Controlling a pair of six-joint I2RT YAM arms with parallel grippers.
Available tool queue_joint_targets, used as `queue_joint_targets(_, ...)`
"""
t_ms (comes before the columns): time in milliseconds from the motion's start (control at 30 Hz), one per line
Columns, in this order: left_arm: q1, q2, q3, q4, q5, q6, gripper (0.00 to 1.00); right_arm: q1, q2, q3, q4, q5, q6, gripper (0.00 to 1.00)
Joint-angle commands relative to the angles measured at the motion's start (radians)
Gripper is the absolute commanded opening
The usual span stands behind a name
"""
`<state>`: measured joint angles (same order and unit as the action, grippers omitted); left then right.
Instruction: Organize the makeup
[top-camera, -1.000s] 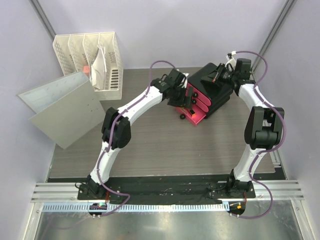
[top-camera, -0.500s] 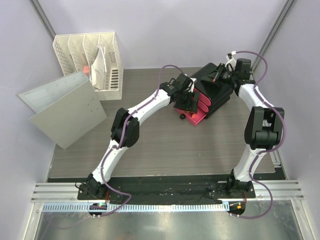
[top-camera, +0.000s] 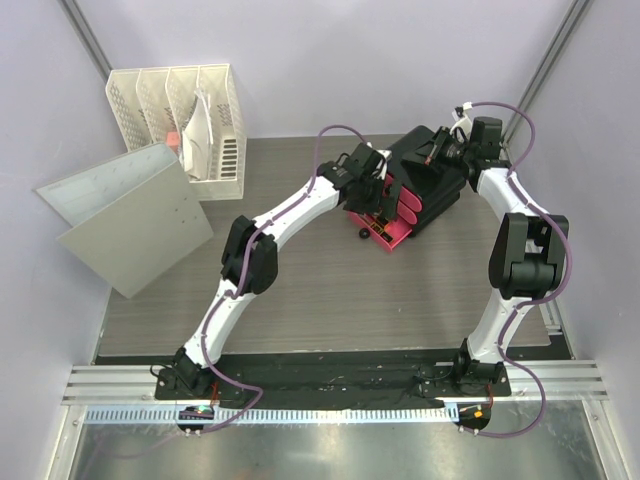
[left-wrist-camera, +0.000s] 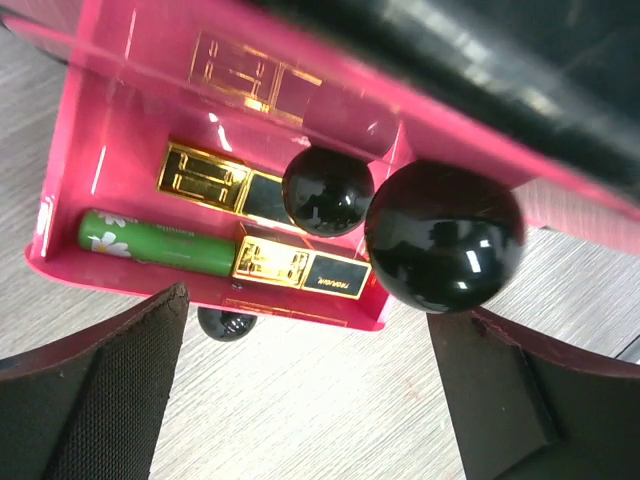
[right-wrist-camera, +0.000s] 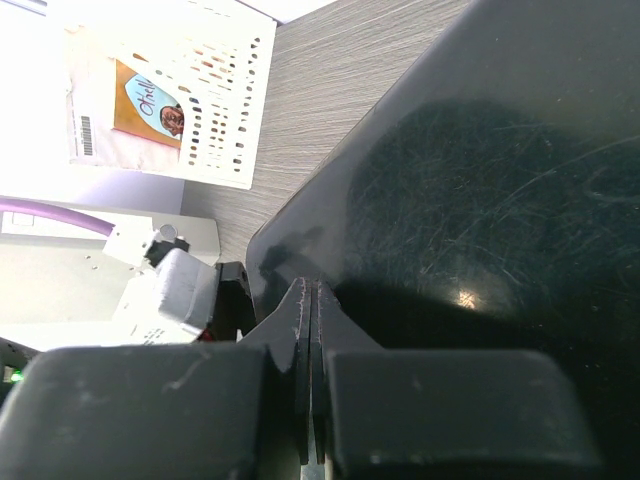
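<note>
My left gripper (left-wrist-camera: 300, 400) hangs open over the table just in front of the pulled-out pink drawer (left-wrist-camera: 65, 190); nothing is between its fingers. In the drawer lie a green stick (left-wrist-camera: 150, 243) and two gold-black lipsticks (left-wrist-camera: 215, 183) (left-wrist-camera: 300, 268). Round black knobs (left-wrist-camera: 443, 237) of the upper drawers stick out over it. In the top view the left gripper (top-camera: 375, 195) sits at the pink drawers (top-camera: 388, 235) of the black organizer box (top-camera: 430, 178). My right gripper (right-wrist-camera: 310, 292) is shut and empty, its tips resting on the box top (right-wrist-camera: 500, 150). Other makeup is out of view.
A white perforated file rack (top-camera: 180, 115) stands at the back left, with a grey board (top-camera: 125, 215) leaning in front of it. A small black knob (left-wrist-camera: 225, 323) pokes out below the open drawer's front edge. Bare wooden tabletop (top-camera: 300, 290) spreads before the box.
My left arm has swung right, up to the pink drawers, and its jaws have spread wider. The right arm has stayed put on the box.
</note>
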<state>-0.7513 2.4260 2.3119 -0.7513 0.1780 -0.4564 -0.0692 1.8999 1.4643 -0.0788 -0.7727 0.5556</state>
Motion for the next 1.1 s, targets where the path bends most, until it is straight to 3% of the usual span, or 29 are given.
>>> queue_joint_targets(0, 0.007, -0.051, 0.018, 0.023, -0.025, 0.005, 0.97, 0.009, 0.13, -0.107, -0.337, 0.168, -0.094, 0.01)
queue_joint_targets(100, 0.007, -0.105, -0.043, 0.036, -0.026, 0.008, 0.85, 0.009, 0.128, -0.107, -0.337, 0.168, -0.092, 0.01)
queue_joint_targets(200, 0.009, -0.171, -0.133, 0.053, -0.015, 0.002, 0.44, 0.009, 0.13, -0.107, -0.337, 0.17, -0.092, 0.01)
queue_joint_targets(233, 0.007, -0.186, -0.161, 0.066, -0.02, -0.004, 0.17, 0.011, 0.128, -0.107, -0.337, 0.17, -0.094, 0.01)
queue_joint_targets(300, 0.01, -0.237, -0.26, 0.082, -0.049, -0.04, 0.0, 0.009, 0.128, -0.107, -0.337, 0.17, -0.092, 0.01)
queue_joint_targets(433, 0.027, -0.3, -0.455, 0.19, -0.048, -0.161, 0.0, 0.009, 0.131, -0.101, -0.338, 0.17, -0.092, 0.01)
queue_joint_targets(600, 0.082, -0.298, -0.621, 0.355, 0.067, -0.338, 0.0, 0.009, 0.133, -0.098, -0.338, 0.167, -0.091, 0.01)
queue_joint_targets(1067, 0.109, -0.101, -0.542, 0.478, 0.138, -0.577, 0.0, 0.009, 0.126, -0.099, -0.338, 0.167, -0.094, 0.01)
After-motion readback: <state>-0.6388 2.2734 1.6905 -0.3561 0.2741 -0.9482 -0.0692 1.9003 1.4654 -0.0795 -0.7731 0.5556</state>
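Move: The open bottom drawer's black knob is about 3 cm left of the left gripper, level with it fore and aft, and some 7 cm below. Inside the drawer, the near gold box lies about 1 cm ahead, 1 cm right and 7 below; the green tube about 4 ahead, 2 left, 7 below. The middle drawer's knob is some 3 cm ahead and 3 right, near hand height. From the right gripper, the bottom knob is about 14 cm back, 16 left and 16 below. Shut the wide-open, empty left gripper while drawing it left and back, clear of the bottom drawer. Then sink it about 8 cm outside the drawer front, easing forward again and finally a little right, to come down close beside the bottom knob. Meanwhile roll the wrist some 35 degrees counter-clockwise, fingers still slanting down. ##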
